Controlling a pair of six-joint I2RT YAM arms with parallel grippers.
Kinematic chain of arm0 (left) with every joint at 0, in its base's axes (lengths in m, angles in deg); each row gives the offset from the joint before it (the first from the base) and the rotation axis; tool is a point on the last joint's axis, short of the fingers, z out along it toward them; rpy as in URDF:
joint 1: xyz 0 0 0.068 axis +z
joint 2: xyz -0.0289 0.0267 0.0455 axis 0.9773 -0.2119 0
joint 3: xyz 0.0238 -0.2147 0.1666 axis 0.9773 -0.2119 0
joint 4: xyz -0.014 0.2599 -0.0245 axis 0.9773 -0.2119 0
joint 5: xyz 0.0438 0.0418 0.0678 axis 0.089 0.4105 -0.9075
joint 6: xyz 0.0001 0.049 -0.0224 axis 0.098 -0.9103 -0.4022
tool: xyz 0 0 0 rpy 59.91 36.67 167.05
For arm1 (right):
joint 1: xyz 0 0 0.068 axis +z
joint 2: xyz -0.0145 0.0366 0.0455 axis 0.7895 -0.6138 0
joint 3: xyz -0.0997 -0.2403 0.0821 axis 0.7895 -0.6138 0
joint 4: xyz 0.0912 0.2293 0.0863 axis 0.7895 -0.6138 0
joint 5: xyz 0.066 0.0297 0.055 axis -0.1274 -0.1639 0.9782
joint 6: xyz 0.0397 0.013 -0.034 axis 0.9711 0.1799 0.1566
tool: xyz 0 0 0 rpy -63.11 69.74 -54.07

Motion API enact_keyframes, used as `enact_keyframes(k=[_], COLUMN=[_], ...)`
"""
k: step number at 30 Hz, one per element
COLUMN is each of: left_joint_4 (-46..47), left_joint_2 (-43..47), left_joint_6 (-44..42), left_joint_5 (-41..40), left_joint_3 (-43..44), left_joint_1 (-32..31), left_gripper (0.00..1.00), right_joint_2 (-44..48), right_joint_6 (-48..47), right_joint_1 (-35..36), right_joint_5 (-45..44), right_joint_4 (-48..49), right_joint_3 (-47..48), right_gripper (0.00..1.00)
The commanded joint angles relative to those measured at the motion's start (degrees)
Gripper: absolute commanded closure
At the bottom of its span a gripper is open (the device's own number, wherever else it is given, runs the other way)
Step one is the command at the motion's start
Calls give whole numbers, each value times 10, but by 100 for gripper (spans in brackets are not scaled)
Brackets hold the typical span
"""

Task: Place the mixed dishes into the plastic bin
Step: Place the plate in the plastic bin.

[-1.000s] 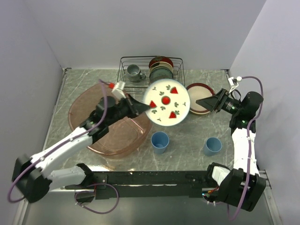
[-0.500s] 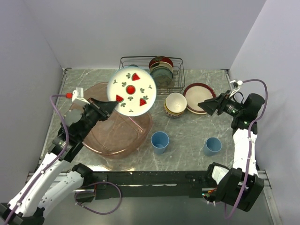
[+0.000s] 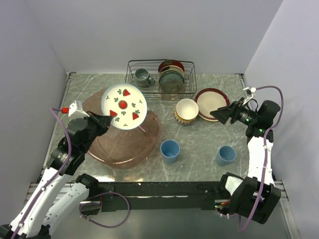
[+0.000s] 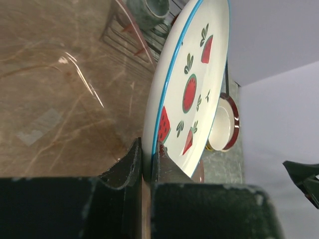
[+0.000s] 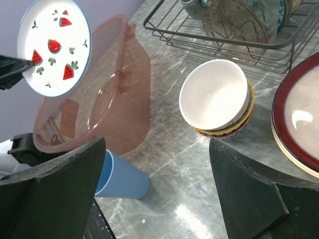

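Observation:
My left gripper [image 3: 105,119] [image 4: 146,169] is shut on the rim of the strawberry-print white plate [image 3: 123,106] [image 4: 192,84] [image 5: 54,46], held in the air over the pinkish plastic bin [image 3: 107,149] [image 5: 99,114]. The bin shows nothing inside. A cream bowl stacked in a red-patterned bowl [image 3: 187,111] [image 5: 218,97] stands right of the bin. To the right of the bowls lies a red-rimmed plate [image 3: 213,102] [image 5: 299,119] on top of other plates. Two light-blue cups [image 3: 170,150] [image 3: 226,155] [image 5: 119,179] stand near the front. My right gripper [image 3: 219,112] [image 5: 157,191] is open and empty beside the red-rimmed plate.
A black wire dish rack [image 3: 160,79] [image 5: 224,35] at the back holds a grey mug [image 3: 143,76] and upright dark plates [image 3: 172,74]. Walls close in the table on the left, the back and the right.
The left arm has swung the strawberry plate leftward, from above the bowls to above the bin. The right gripper's jaws have stayed open about as wide; that arm has hardly moved.

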Motion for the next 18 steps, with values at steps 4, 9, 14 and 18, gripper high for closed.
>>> enact_keyframes(k=[4,9,14,18], left_joint_4=[50,41,39,38], left_joint_2=[36,35,34,28], left_joint_6=[31,38,45,45], left_joint_5=[-76,-97,-103,-104], left_joint_3=[10,-3,-18,-32], left_joint_1=[6,8,16,28], left_gripper=[99,99,99,99], right_joint_2=[-6,-6,-6,-6], right_joint_6=[-17,-21,-23,-23], right_joint_1=[-4,-4,-3,-4], right_joint_5=[-11,-14,-15,-15], right_joint_4=[-1,-6,-7,-7], right_joint_3=[2,2,2,2], right_gripper=[8,8,8,8])
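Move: The left hand holds the plate over the plastic bin, whose middle lies nearly straight beneath it, about 22 cm down and level with it fore-and-aft. The dish rack stands some 29 cm ahead and 23 cm to the right, the stacked bowls about 12 cm ahead and 36 cm right, the nearer blue cup some 27 cm right and 10 cm back, all around 22 cm lower. From the right hand, the bin's middle is roughly 47 cm left and 20 cm below. The left hand, keeping its pinch on the plate's edge, first carries the plate left over the bin, about 3.5 cm in all and slowing as it goes, then from about halfway also sinks nearly 4 cm towards the bin floor. Meanwhile the wrist swings some 10 degrees counter-clockwise and dips about 5 degrees, with the plate still reaching out ahead and to the right of the shut fingers. ##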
